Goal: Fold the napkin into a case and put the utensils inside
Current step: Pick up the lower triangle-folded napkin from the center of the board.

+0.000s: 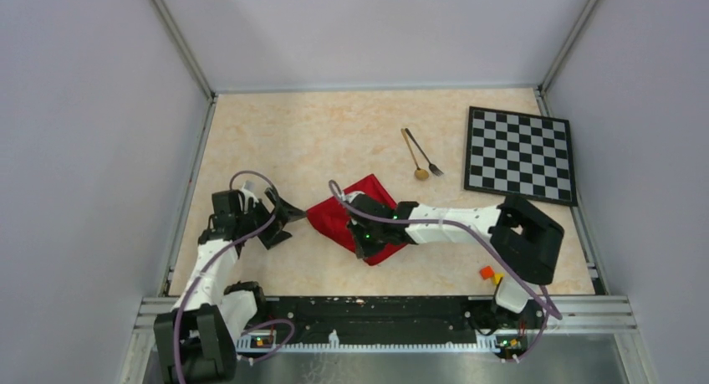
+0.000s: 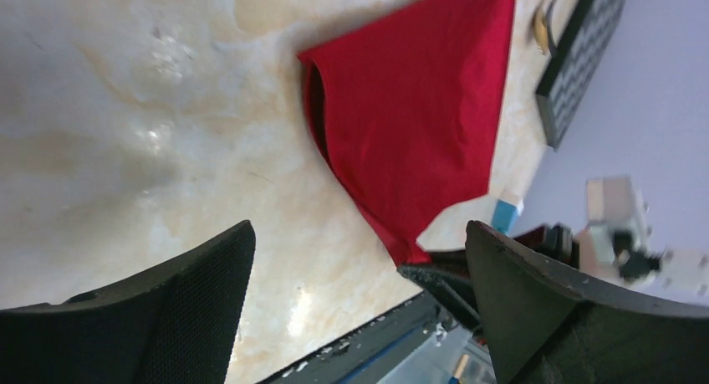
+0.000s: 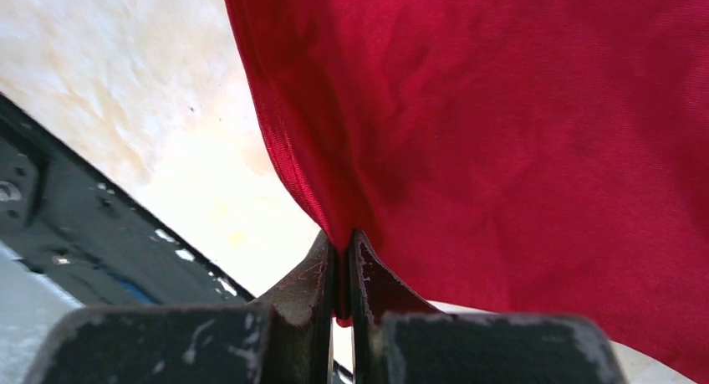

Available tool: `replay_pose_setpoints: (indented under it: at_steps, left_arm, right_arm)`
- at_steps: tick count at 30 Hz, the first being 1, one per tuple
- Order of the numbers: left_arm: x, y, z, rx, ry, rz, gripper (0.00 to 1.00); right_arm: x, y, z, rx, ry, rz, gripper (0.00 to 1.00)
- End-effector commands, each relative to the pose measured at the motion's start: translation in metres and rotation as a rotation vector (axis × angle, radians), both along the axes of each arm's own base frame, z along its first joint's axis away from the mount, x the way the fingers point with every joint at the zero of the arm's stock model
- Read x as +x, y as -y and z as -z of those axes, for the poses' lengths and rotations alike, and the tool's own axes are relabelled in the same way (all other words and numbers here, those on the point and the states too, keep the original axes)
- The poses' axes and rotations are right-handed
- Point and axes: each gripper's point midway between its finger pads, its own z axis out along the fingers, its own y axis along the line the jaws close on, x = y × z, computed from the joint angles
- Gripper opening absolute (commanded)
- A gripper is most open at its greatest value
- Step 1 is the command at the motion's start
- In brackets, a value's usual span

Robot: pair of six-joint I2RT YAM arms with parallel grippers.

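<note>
The deep-red napkin (image 1: pixel 347 207) lies folded on the table's middle and fills the right wrist view (image 3: pixel 518 108). My right gripper (image 1: pixel 365 246) is shut on the napkin's near corner, and a thin fold of cloth shows pinched between its fingers (image 3: pixel 344 246). Just left of the cloth my left gripper (image 1: pixel 288 222) stands open and holds nothing. Its wrist view shows the napkin (image 2: pixel 418 108) ahead, beyond its spread fingers (image 2: pixel 359 233). The utensils, a gold spoon (image 1: pixel 414 158) and a dark fork (image 1: pixel 425 154), lie side by side on the table behind the napkin.
A black-and-white checkered board (image 1: pixel 520 154) lies at the back right, just beside the utensils. Small coloured blocks (image 1: pixel 489 273) sit near the front edge under the right arm. Metal rails and grey walls border the table at the left, back and right.
</note>
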Motion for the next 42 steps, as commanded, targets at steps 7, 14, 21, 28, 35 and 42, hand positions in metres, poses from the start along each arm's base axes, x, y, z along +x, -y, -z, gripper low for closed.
replay_pose_setpoints:
  at_steps: [7,14,21,28,35,42]
  left_arm:
    - [-0.005,0.035,-0.01,-0.311,0.075,0.007,0.99]
    - [0.012,0.038,-0.005,-0.324,0.087,0.001,0.99]
    - [0.021,0.041,0.021,-0.224,-0.043,0.008,0.98]
    - [0.034,0.032,0.04,-0.131,-0.038,-0.02,0.88]
    - [0.041,0.034,0.048,-0.116,-0.022,-0.007,0.74]
    - [0.053,0.032,0.043,-0.079,0.032,0.001,0.52]
  right_arm:
    - [0.01,-0.023,-0.074,0.419,-0.069,0.058,0.0]
    - [0.013,-0.014,-0.085,0.473,-0.065,0.075,0.0]
    - [0.016,-0.011,-0.086,0.482,-0.056,0.078,0.0]
    - [0.018,-0.006,-0.091,0.512,-0.05,0.088,0.0]
    - [0.018,-0.004,-0.093,0.525,-0.052,0.088,0.0]
    - [0.014,-0.005,-0.086,0.532,-0.069,0.078,0.0]
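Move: The napkin's left corner lies about 3 cm ahead of the open left hand, 3 cm to its right and 7 cm below; the napkin's middle is some 16 cm right of that hand and 2 cm ahead. The spoon and fork lie about 20 cm ahead, 30 and 33 cm right. From the right hand, already pinching the napkin's front part, the left corner is 11 cm ahead, 13 cm left, 2 cm lower. Right hand lifts its pinched edge about 7 cm; left sinks rightward and forward to the left corner, half-closing. ##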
